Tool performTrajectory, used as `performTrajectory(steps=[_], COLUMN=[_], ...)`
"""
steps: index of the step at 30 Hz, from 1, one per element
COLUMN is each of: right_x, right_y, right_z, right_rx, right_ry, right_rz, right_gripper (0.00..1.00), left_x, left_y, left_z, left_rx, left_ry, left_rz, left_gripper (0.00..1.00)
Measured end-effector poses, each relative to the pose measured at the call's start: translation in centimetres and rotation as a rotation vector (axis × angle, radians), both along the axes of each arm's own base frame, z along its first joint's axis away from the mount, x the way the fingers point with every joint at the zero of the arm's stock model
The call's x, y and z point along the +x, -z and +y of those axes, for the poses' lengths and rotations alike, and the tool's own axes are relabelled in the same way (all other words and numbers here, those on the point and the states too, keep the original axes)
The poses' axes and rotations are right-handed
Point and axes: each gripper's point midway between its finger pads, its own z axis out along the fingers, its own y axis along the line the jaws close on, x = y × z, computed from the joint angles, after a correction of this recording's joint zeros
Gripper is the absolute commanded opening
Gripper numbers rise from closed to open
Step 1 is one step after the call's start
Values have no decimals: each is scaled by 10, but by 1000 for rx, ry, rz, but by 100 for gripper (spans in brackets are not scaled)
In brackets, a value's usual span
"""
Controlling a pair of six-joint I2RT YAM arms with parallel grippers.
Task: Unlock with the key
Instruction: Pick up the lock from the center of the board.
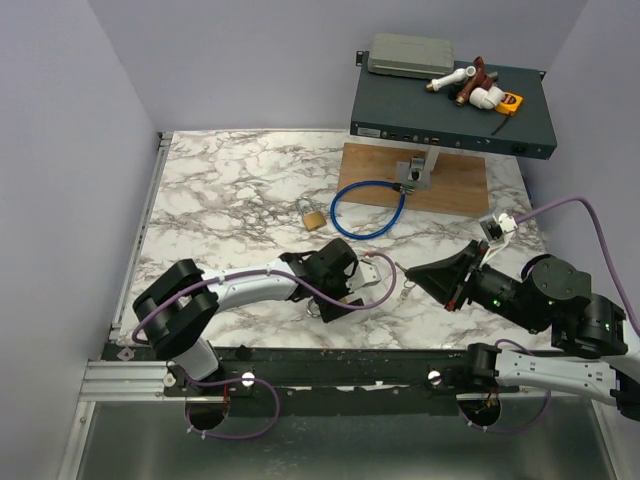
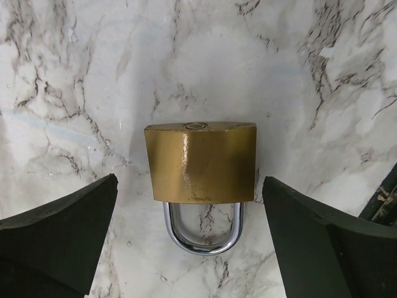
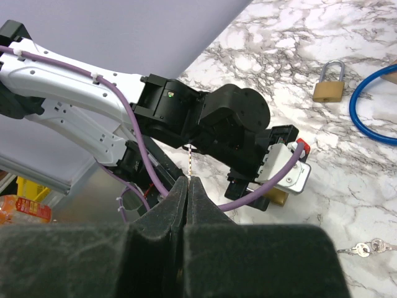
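A brass padlock with a silver shackle lies flat on the marble table. My left gripper hovers over it, open wide, a dark finger on each side and neither touching it. In the top view that gripper sits mid-table, and the right gripper points at it from the right. My right gripper is shut, and the key sticks out of its tips as a thin metal strip seen edge-on. A brass corner of the padlock shows under the left wrist.
A second brass padlock lies beside a blue cable loop. Behind them are a wooden board with a metal fitting and a dark box carrying pipe parts. Loose keys lie on the marble near my right gripper.
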Motion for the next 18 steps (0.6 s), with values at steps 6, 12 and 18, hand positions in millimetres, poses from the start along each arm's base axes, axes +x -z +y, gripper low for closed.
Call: performTrajectory(steps=[6, 12, 18], right_x=[0, 0, -1], right_y=[2, 3, -1], right_z=[-1, -1, -3], right_rx=[-9, -14, -12], right_ry=[0, 0, -1], right_rz=[3, 4, 2], right_gripper=[1, 1, 1], left_x=[-3, -1, -5], left_y=[19, 19, 19], left_z=[9, 0, -4], left_rx=[107, 135, 132], left_ry=[3, 13, 3], left_rz=[27, 28, 52], left_gripper=[98, 76, 42])
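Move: The brass lock lies almost directly under the open left fingers, about 2 cm below the hand. From it, a second lock is some 20 cm farther out and 5 cm to the left, and the loose keys lie roughly 15 cm to the right and 4 cm farther out. From the raised right hand, the brass lock is about 9 cm ahead, 10 cm left and 35 cm below. The left hand sinks about 2 cm around the lock, then closes its fingers against both sides of its body. ##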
